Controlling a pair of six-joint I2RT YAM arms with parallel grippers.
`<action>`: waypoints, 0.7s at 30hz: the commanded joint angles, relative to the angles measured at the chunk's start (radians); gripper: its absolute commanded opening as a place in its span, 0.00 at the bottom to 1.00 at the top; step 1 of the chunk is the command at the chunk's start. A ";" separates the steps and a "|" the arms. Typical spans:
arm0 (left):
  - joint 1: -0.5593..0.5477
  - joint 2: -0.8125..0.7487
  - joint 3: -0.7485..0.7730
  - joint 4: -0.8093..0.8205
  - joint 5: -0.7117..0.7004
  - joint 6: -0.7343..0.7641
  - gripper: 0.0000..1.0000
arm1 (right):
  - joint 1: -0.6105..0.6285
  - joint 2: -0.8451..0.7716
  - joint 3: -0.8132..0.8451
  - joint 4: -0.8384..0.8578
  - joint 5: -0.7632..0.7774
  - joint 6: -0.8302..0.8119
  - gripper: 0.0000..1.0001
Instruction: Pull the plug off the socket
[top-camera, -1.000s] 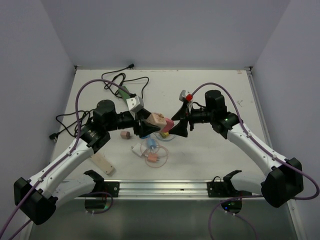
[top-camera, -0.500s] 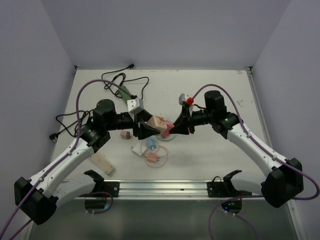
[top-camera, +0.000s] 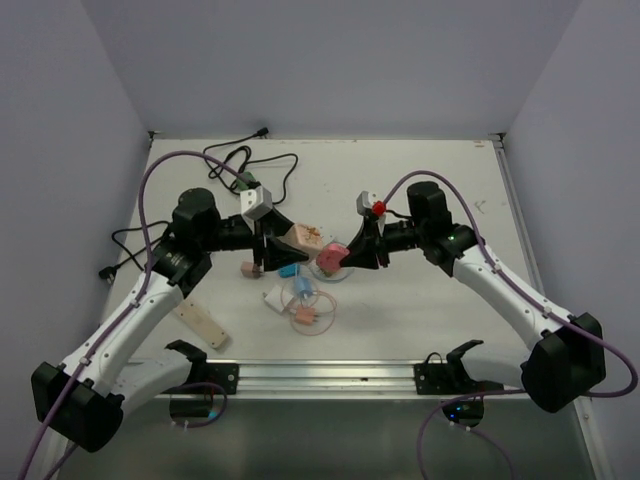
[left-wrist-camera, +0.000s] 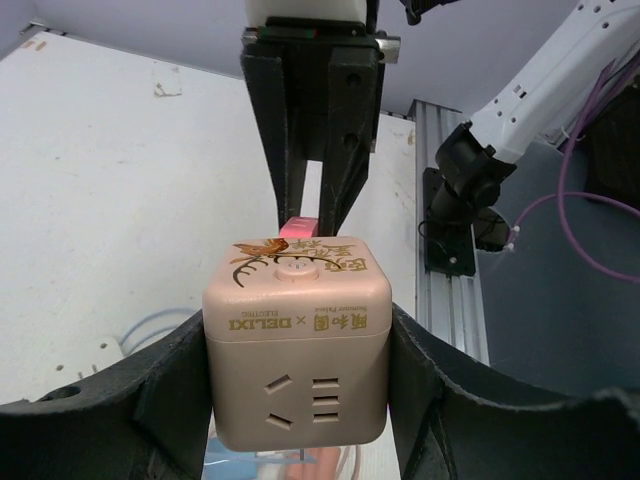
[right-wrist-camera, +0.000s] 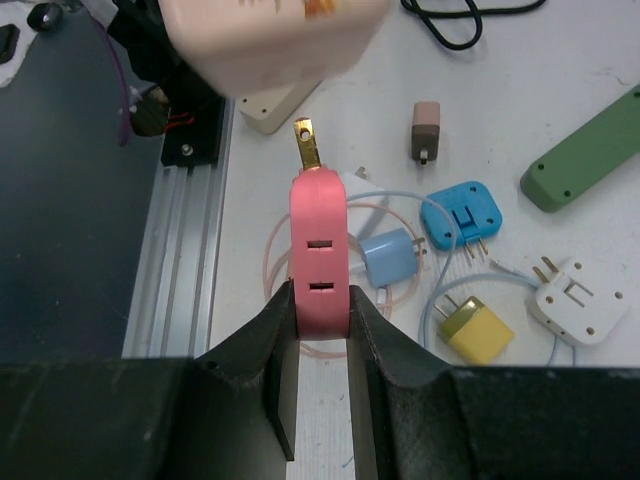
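The socket is a beige cube (left-wrist-camera: 297, 340) with gold print, clamped between the fingers of my left gripper (left-wrist-camera: 298, 385) and held above the table (top-camera: 300, 238). The plug (right-wrist-camera: 319, 255) is a flat pink body, and my right gripper (right-wrist-camera: 320, 300) is shut on its sides. Its brass prong (right-wrist-camera: 307, 145) is bare and points at the socket (right-wrist-camera: 270, 40), with a small gap between them. From above, the plug (top-camera: 329, 258) hangs just right of the cube, in my right gripper (top-camera: 348, 256). Behind the cube, the left wrist view shows a sliver of the plug (left-wrist-camera: 300, 227).
Loose adapters lie on the table below the grippers: a blue plug (right-wrist-camera: 460, 215), a light blue charger (right-wrist-camera: 390, 255), a yellow one (right-wrist-camera: 478, 333), a white one (right-wrist-camera: 580, 300) and a brown one (right-wrist-camera: 427, 130). A green power strip (top-camera: 248, 183), black cables (top-camera: 255, 162) and a beige strip (top-camera: 203, 325) lie to the left. The aluminium rail (top-camera: 330, 377) runs along the near edge.
My right gripper has shut on the pink plug. The left arm has then drawn back to the left with the cube, and the plug's prong now shows free of it.
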 joint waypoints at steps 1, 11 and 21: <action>0.086 -0.014 0.071 0.058 0.127 0.008 0.00 | -0.010 0.044 0.011 -0.080 0.008 -0.105 0.00; 0.175 -0.051 0.027 0.061 -0.029 0.008 0.00 | -0.010 0.198 0.068 -0.148 0.126 -0.066 0.00; 0.178 -0.043 -0.035 0.044 -0.518 -0.042 0.00 | 0.042 0.429 0.097 0.029 0.298 0.303 0.00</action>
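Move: The right hand holds the freed pink plug, with the pink socket block about 9 cm to its left, level fore and aft and some 5 cm higher. The open table it drops towards is roughly 22 cm below and 6 cm ahead. From this hand the yellow plug is 8 cm ahead and 4 cm left, the blue plug 2 cm ahead and 10 cm left, both at table height. From the left hand, holding the socket, the green strip's near end lies about 18 cm ahead, 6 cm left and 28 cm below; the turquoise adapter 10 cm ahead, 4 cm left. With plug and socket already apart, the right hand keeps its pinch on the plug and sinks about 13 cm towards the table beside the yellow plug, easing a few centimetres forward late on while the fingers tip further down and the wrist rolls. The left hand keeps hold of the socket and draws away forward and left, some 10 cm in all, rising slightly before it dips back, and swings about 30 degrees counter-clockwise as it heads out towards the green strip's end. ##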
